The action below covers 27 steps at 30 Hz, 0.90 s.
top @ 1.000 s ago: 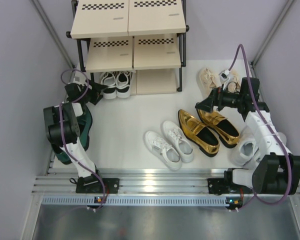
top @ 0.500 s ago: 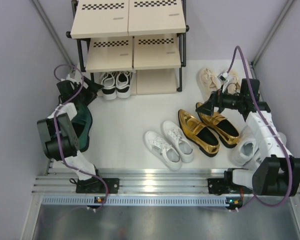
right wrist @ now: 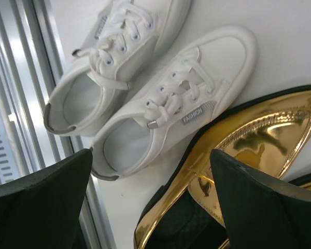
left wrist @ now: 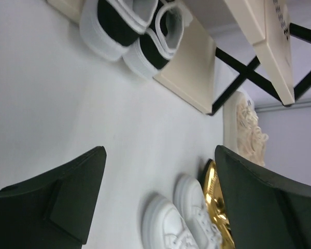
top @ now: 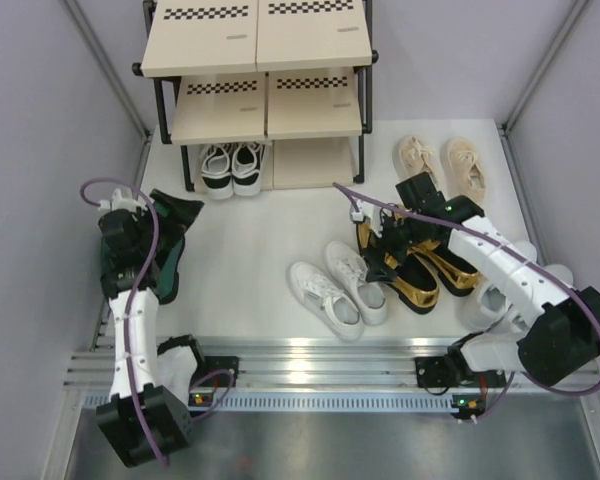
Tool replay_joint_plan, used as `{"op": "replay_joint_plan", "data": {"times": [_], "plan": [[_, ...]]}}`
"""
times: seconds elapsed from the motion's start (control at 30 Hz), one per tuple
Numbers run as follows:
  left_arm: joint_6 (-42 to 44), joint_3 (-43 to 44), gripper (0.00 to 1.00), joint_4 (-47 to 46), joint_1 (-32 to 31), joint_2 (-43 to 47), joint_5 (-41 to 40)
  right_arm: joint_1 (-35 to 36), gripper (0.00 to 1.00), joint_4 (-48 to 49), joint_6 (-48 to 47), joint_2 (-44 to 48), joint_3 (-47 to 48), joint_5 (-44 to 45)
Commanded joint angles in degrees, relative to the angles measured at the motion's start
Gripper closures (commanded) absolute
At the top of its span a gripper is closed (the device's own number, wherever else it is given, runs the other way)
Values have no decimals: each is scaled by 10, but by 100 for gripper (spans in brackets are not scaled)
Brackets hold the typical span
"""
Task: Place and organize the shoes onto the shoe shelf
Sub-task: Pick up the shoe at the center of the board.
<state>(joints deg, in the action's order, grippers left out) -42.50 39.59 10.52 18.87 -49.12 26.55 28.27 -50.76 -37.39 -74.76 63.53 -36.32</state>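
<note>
The shoe shelf [top: 255, 40] stands at the back, with black-and-white sneakers [top: 230, 165] on its lowest level. White lace-ups [top: 338, 288] and gold loafers [top: 420, 268] lie mid-floor. Beige sneakers [top: 442, 160] lie back right. Chunky white sneakers [top: 492, 298] are partly hidden by the right arm, and dark green loafers [top: 170, 262] by the left arm. My left gripper [top: 185, 212] is open and empty, left of the shelf. My right gripper [top: 382, 262] is open just above the left gold loafer [right wrist: 238, 145], beside the lace-ups [right wrist: 166, 104].
Grey walls close in on both sides. A metal rail [top: 310, 360] runs along the near edge. The left wrist view shows the black-and-white sneakers [left wrist: 129, 31], the shelf's black cross-brace [left wrist: 238, 83] and a beige sneaker [left wrist: 246, 129].
My right gripper has swung left and down from near the beige sneakers to the left gold loafer. My left arm has drawn back from the shelf toward the near left.
</note>
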Motion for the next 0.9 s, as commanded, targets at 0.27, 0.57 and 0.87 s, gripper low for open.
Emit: {"op": "replay_joint_plan", "data": {"times": [0.27, 0.57, 0.87], "plan": [[-116, -53, 14, 160, -73, 182, 35, 84, 14, 124, 37, -7, -129, 192], [-147, 3, 13, 158, -343, 77, -153, 96, 57, 198, 101, -72, -135, 232], [-189, 12, 12, 40, -466, -20, -179, 85, 100, 161, 147, 13, -94, 182]]}}
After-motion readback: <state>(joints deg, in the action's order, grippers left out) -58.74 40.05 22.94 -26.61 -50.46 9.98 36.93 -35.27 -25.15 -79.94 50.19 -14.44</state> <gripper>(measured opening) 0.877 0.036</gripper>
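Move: The white shoe nearer the gold pair lies almost under my right hand, its middle about 13 cm below, 3 cm to the left and 2 cm back. The other white shoe is some 10 cm left and 6 cm back, the nearer gold shoe 8 cm right and 2 cm ahead. From my left hand the first white shoe is roughly 38 cm right, 14 cm back and 20 cm down; the black-and-white pair is 10 cm ahead, 8 cm right. I sink my right hand about 10 cm onto the white shoe beside the gold pair, steepening the fingers as I go, and shut them from wide open to pinch the collar edge on its gold-shoe side, lifting barely a centimetre at the end. Meanwhile my open left hand draws back from the shelf, then swings some 19 cm right and a little down towards the white shoes, turning clockwise and tipping down. ##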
